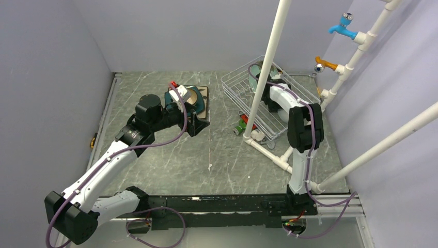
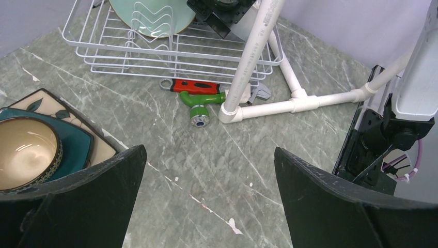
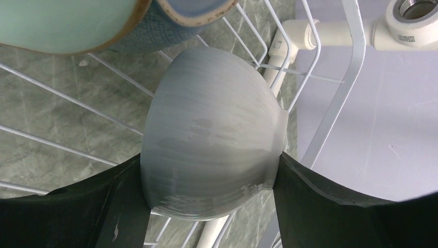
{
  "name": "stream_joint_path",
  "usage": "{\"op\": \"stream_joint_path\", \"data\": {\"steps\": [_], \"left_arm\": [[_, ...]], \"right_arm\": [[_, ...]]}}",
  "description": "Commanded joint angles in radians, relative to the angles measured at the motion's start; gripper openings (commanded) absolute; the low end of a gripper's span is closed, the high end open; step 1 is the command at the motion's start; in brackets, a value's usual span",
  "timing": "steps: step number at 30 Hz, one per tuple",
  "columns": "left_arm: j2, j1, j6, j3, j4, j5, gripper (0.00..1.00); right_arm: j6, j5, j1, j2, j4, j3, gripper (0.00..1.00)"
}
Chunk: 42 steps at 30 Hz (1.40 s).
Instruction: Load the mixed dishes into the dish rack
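Observation:
My right gripper (image 3: pixel 209 157) is shut on a white bowl (image 3: pixel 212 124), one finger on each side, inside the white wire dish rack (image 1: pixel 237 85). Just beyond it in the rack stand a mint-green round plate (image 3: pixel 57 23) and a bluish mug (image 3: pixel 175 18). In the left wrist view the same plate (image 2: pixel 150 15) leans among the rack's bars. At the back left, a brown glazed bowl (image 2: pixel 23 152) sits on a teal square plate (image 2: pixel 77 150) over a cream flowered plate (image 2: pixel 51 103). My left gripper (image 2: pixel 209 150) hangs open over bare table beside that stack.
A white pipe frame (image 1: pixel 266 77) crosses in front of the rack, with blue (image 1: pixel 342 27) and orange (image 1: pixel 325 65) taps on its right post. A red-handled wrench (image 2: pixel 193 85) and a green tap fitting (image 2: pixel 199 103) lie by the rack's front.

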Motion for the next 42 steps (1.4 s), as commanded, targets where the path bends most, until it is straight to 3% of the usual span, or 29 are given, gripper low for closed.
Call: {"op": "stream_joint_path", "data": {"steps": [1, 3, 10, 23, 33, 42], "left_arm": [[-0.005, -0.003, -0.017, 0.009, 0.034, 0.002, 0.99], [-0.004, -0.003, -0.017, 0.01, 0.032, 0.002, 0.99], [-0.01, -0.004, -0.017, 0.008, 0.036, -0.003, 0.99], [-0.008, -0.004, -0.019, 0.008, 0.035, 0.001, 0.99], [-0.01, -0.003, -0.021, 0.006, 0.037, 0.006, 1.0], [-0.007, -0.003, -0.023, 0.008, 0.037, 0.008, 0.99]], "right_arm": [[-0.012, 0.076, 0.01, 0.013, -0.027, 0.041, 0.0], [-0.008, 0.063, 0.016, 0.018, -0.03, 0.035, 0.02], [-0.004, 0.03, 0.03, 0.017, 0.001, -0.024, 0.28], [-0.026, -0.013, 0.029, -0.016, 0.034, -0.064, 0.59], [-0.039, -0.027, 0.026, -0.026, 0.027, -0.084, 0.95], [-0.066, -0.135, 0.022, -0.075, 0.045, -0.101, 0.99]]}}
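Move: The right hand already grips the white bowl on its side, the bowl's middle almost at its finger pads. The spot of rack floor for the bowl is about 5 cm below, 1 cm back and 1 cm left of that hand. The mug stands roughly 8 cm ahead and 1 cm right of the hand, the green plate some 15 cm ahead and 8 cm left. From the idle left hand, the spot is about 16 cm ahead, 37 cm right and 25 cm below. Down and back, with a slight drift left, the right hand eases the bowl about 1 cm each way towards the rack floor and pauses. Then the fingers spread from their grip to wide open while the hand sinks another centimetre or so around the bowl, the wrist turning only some 5 degrees. ##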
